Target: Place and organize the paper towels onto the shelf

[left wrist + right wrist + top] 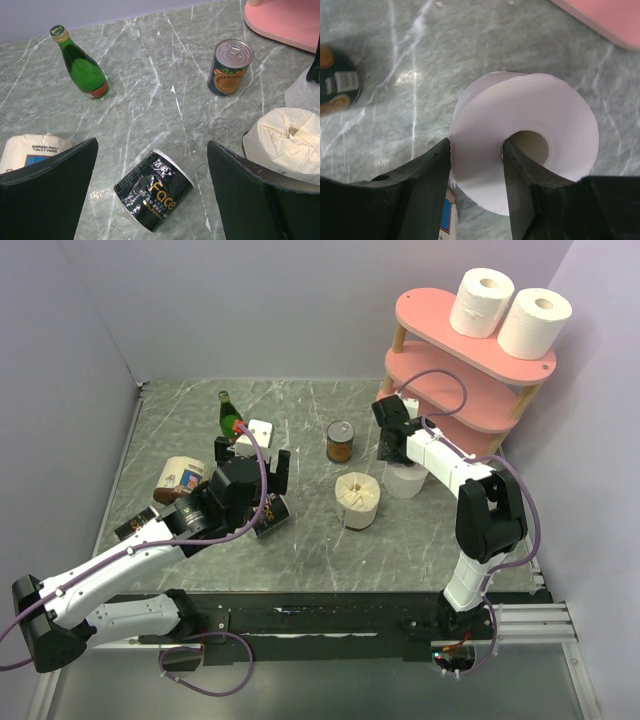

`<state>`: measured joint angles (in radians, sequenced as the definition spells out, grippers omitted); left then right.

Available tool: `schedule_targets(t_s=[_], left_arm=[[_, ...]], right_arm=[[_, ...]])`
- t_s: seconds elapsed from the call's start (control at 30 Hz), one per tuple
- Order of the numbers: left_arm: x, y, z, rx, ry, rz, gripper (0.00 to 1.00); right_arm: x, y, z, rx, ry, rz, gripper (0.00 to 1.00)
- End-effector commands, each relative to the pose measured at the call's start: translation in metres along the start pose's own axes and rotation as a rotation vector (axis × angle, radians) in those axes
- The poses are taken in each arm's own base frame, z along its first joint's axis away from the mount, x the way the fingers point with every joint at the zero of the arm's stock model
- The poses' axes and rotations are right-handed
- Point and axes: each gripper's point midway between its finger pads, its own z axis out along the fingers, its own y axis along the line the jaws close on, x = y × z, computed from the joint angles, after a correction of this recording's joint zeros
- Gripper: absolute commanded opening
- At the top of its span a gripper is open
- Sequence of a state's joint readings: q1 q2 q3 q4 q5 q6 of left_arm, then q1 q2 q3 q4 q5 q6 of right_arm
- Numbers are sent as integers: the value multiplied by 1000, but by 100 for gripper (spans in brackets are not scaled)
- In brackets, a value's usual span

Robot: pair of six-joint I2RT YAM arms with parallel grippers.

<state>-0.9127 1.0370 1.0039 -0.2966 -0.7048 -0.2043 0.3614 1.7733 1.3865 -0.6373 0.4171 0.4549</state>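
Two white paper towels (pixel 482 302) (pixel 535 323) stand upright on the top board of the pink shelf (pixel 425 312). A third paper towel roll (pixel 530 115) stands on the table in front of the shelf's foot (pixel 610 20). My right gripper (pixel 476 146) is closing on its wall, with one finger outside and the other inside the hollow core. From above, that gripper (pixel 392 435) hangs over the roll (pixel 405 482). My left gripper (pixel 152 145) stands wide open above a black wrapped roll (pixel 154 190), not touching it.
On the marble table are a green bottle (pixel 80 62), a tin can (pixel 230 67), a cream wrapped roll (pixel 290 142) and a labelled bamboo toilet paper pack (pixel 30 150). Grey walls close in left and right.
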Motion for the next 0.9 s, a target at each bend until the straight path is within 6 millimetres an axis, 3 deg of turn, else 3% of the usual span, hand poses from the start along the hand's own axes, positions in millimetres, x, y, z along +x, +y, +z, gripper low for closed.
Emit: schedule_targets(t_s=[0.0, 0.07, 0.27, 0.47, 0.67, 0.87], left_arm=[[-17, 1, -4, -1, -48, -42, 96], [-17, 1, -4, -2, -49, -42, 96], [-19, 4, -5, -11, -55, -43, 96], [-19, 5, -6, -15, -58, -45, 96], [-18, 3, -5, -10, -55, -44, 96], [-17, 1, -5, -5, -50, -41, 96]], right_arm=[[-58, 10, -49, -152, -189, -131, 49], [-76, 15, -71, -201, -251, -161, 47], [-129, 24, -165, -400, -503, -301, 45], [-189, 18, -260, -483, -784, -411, 43], [-240, 12, -320, -436, -1034, -536, 43], [-282, 3, -345, -286, -1241, -685, 42]])
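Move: Already pinched by its wall, the paper towel roll is to go to the free left end of the top shelf, roughly 13 cm ahead of the right hand, not noticeably to either side, and 30 cm above. At that height, one shelved roll stands 10 cm ahead and 9 cm right, the far one 6 ahead and 18 right. The can lies about 6 cm ahead, 13 left. From the left hand the free end is some 24 cm ahead, 34 right and 12 above. Hoisting the held paper towel roll off the table, the right hand climbs nearly straight up by almost 40 cm, fast through the middle and easing at the end, and slips about 5 cm left, towards the top shelf's free end. Meanwhile the wrist tips the fingers up from steeply down towards level and turns some 45 degrees counter-clockwise; one finger stays in the core, the other outside. ##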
